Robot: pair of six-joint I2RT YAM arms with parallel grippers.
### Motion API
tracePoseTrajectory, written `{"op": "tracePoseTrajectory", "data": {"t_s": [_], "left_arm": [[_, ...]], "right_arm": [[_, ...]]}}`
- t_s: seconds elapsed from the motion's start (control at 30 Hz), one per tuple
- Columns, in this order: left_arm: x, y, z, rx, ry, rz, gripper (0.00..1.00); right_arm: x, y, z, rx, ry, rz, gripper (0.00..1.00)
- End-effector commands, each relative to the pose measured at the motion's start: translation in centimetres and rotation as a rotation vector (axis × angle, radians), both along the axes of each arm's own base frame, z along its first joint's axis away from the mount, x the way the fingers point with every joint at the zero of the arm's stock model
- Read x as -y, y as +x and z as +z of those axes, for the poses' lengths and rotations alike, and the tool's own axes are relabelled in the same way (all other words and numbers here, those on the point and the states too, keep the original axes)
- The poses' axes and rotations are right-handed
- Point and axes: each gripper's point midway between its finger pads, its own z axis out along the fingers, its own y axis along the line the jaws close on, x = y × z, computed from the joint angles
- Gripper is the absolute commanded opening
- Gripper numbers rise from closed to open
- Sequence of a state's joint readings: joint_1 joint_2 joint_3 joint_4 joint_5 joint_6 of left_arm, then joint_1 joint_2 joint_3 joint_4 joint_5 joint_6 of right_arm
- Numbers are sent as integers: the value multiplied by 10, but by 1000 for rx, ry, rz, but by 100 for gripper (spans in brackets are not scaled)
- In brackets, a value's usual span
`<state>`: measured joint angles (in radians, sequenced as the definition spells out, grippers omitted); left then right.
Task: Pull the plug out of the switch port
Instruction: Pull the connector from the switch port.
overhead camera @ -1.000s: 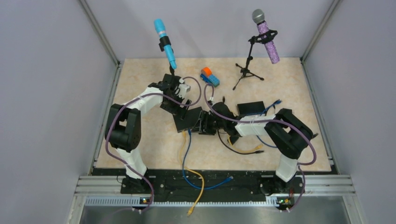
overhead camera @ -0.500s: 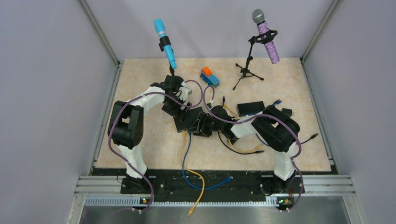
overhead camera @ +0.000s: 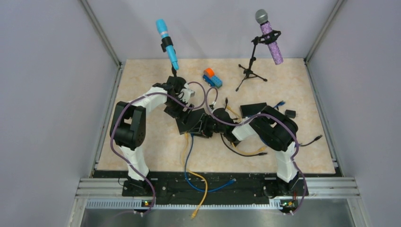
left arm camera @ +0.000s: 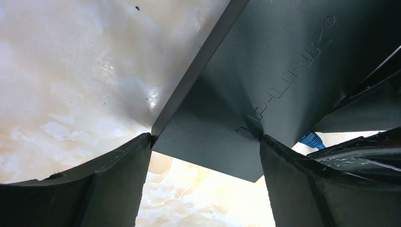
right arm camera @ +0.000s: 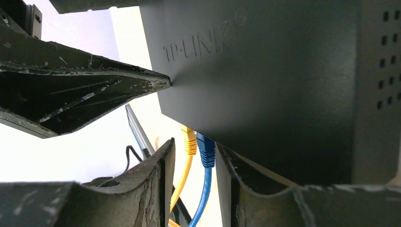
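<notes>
The black TP-LINK switch [overhead camera: 191, 120] lies mid-table. In the left wrist view my left gripper [left arm camera: 204, 139] straddles a corner of the switch [left arm camera: 265, 71], and both fingertips [left arm camera: 144, 142] touch its edges. A yellow plug [right arm camera: 190, 142] and a blue plug [right arm camera: 205, 151] sit side by side in the ports of the switch [right arm camera: 265, 94]. My right gripper [right arm camera: 195, 151] brackets both plugs with its fingers [right arm camera: 163, 165] close on either side, and a thin gap still shows. The yellow cable [overhead camera: 204, 182] and the blue cable [overhead camera: 188, 156] trail toward the near edge.
A blue microphone [overhead camera: 166, 42] and a purple microphone on a tripod [overhead camera: 270, 40] stand at the back. An orange-and-blue toy car [overhead camera: 212, 78] lies behind the switch. A black box [overhead camera: 253, 109] and loose cables [overhead camera: 246, 151] lie by the right arm.
The right arm has folded in leftward and its jaws have narrowed around the two plugs. The left jaws have closed in onto the switch's corner.
</notes>
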<state>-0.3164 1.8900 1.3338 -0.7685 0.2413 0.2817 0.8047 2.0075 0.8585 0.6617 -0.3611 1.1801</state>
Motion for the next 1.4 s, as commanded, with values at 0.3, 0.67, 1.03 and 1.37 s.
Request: {"op": "tracePoseTrajectory", "data": {"t_s": [0.3, 0.67, 1.03, 1.37], "left_arm": [[-15, -15, -28, -76, 107, -45, 85], [-12, -17, -30, -82, 106, -62, 84], [-10, -20, -33, -92, 115, -76, 83], [-10, -21, -35, -95, 121, -84, 82]], "right_arm": [[6, 3, -16, -39, 10, -64, 26], [5, 13, -27, -80, 14, -114, 29], [5, 19, -28, -110, 29, -162, 27], [7, 15, -25, -103, 35, -159, 2]]}}
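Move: The blue plug sits in the switch port just past the right fingertips, roughly 1 cm ahead, 1 cm left and 2 cm below that hand. The yellow plug is next to it, some 3 cm farther left. The switch's middle lies about 7 cm ahead of the right hand and 1 cm left, also 2 cm lower. From the left hand, the blue plug is around 5 cm back, 5 cm right and 2 cm down. The right fingers close onto the blue plug at the switch's near side and pinch it, after easing shut and partly open again on the way. The hand shuffles about 1 cm down and a little forward, its wrist turning some 10 degrees, partly clockwise. The left hand stays put, still bracing the switch near its left end. ##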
